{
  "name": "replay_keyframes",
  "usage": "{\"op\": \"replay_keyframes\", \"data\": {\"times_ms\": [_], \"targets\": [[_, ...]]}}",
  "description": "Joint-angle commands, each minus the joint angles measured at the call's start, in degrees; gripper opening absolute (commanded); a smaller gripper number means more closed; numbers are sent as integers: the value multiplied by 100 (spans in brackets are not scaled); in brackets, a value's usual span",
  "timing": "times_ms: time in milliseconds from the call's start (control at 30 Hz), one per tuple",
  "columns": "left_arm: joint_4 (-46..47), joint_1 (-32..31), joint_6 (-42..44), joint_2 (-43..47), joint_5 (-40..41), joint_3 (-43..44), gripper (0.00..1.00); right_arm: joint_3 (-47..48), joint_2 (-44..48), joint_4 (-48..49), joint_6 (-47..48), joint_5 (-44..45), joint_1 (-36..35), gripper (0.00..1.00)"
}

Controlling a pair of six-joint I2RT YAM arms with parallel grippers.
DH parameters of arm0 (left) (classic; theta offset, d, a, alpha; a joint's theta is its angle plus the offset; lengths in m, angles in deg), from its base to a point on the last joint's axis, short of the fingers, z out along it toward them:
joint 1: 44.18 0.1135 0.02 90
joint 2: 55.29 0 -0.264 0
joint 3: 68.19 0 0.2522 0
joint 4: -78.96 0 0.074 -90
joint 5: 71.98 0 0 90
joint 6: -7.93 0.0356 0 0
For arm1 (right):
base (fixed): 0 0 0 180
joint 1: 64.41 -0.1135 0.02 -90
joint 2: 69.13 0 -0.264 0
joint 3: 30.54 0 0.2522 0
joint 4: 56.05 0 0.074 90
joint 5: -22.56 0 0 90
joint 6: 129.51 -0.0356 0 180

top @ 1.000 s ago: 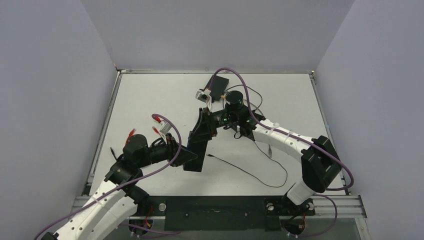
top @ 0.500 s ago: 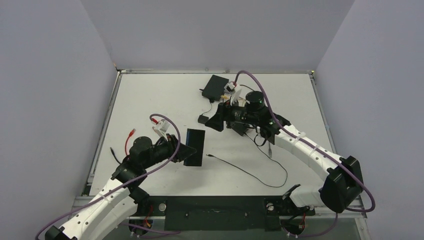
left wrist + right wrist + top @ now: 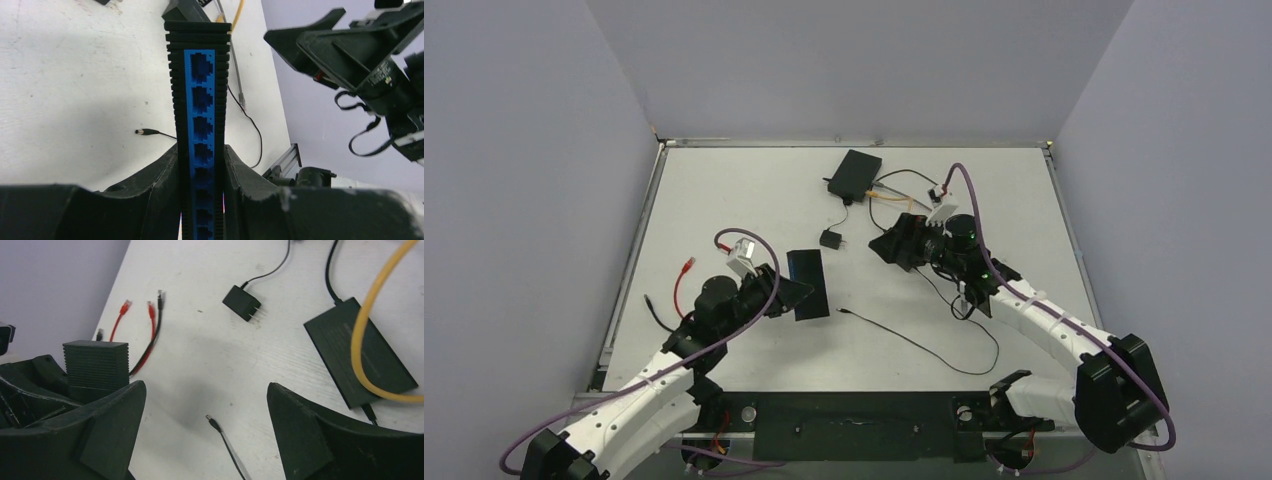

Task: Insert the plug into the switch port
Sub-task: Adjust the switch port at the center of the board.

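Note:
The switch [image 3: 809,285] is a ribbed black box with a blue face of ports [image 3: 202,100]. My left gripper [image 3: 796,296] is shut on its near end, a finger [image 3: 160,180] pressed to each side. It stands just above the table, left of centre, and shows in the right wrist view as a black block [image 3: 96,365]. A small black barrel plug [image 3: 841,312] on a thin black wire lies on the table right of the switch [image 3: 142,131]. My right gripper [image 3: 894,243] hangs open and holds nothing. In its own view the plug [image 3: 212,422] lies on the table between and beyond its spread fingers [image 3: 206,385].
A black wall adapter [image 3: 830,239] lies between the two grippers. A flat black box [image 3: 855,173] with a yellow cable [image 3: 361,330] sits at the back. A red cable with red plugs [image 3: 686,268] and a black lead [image 3: 652,310] lie at the left.
My right gripper let go of the switch, opened wide and drew back to the right. My left arm pulled the switch down and left, keeping its hold.

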Motion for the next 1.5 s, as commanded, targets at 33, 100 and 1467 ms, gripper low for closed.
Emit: {"op": "replay_keyframes", "data": {"times_ms": [33, 100, 1467], "targets": [[1220, 111, -366, -504, 483, -223, 0, -171, 504, 296, 33, 994, -140, 86], [1471, 173, -384, -765, 567, -276, 0, -164, 609, 122, 119, 1064, -158, 86], [4400, 1248, -1369, -6344, -465, 478, 63, -536, 2029, -1503, 1183, 1715, -516, 87]]}}
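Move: The left fingers hold the switch above the board; the bare board spot it is taken to lies about 12 cm ahead, 2 cm right and 14 cm below. The small plug adapter is some 6 cm beyond that spot and 3 cm right of it, the thin cable's barrel plug 8 cm nearer and 5 cm right of it, the power brick 5 cm farther out and 15 cm right of it. From the right hand the spot is 5 cm ahead, 14 cm left, 17 cm down. The switch, still pinched in the left fingers, is brought down onto the bare board as the left hand goes down and forward, about 12 cm each way, tipping its fingers downward some 15 degrees and turning slightly counter-clockwise. Near the bottom the fingers open and let go, edging the last few centimetres forward. The empty right hand, wide open, backs off about 6 cm, rightward and back. ##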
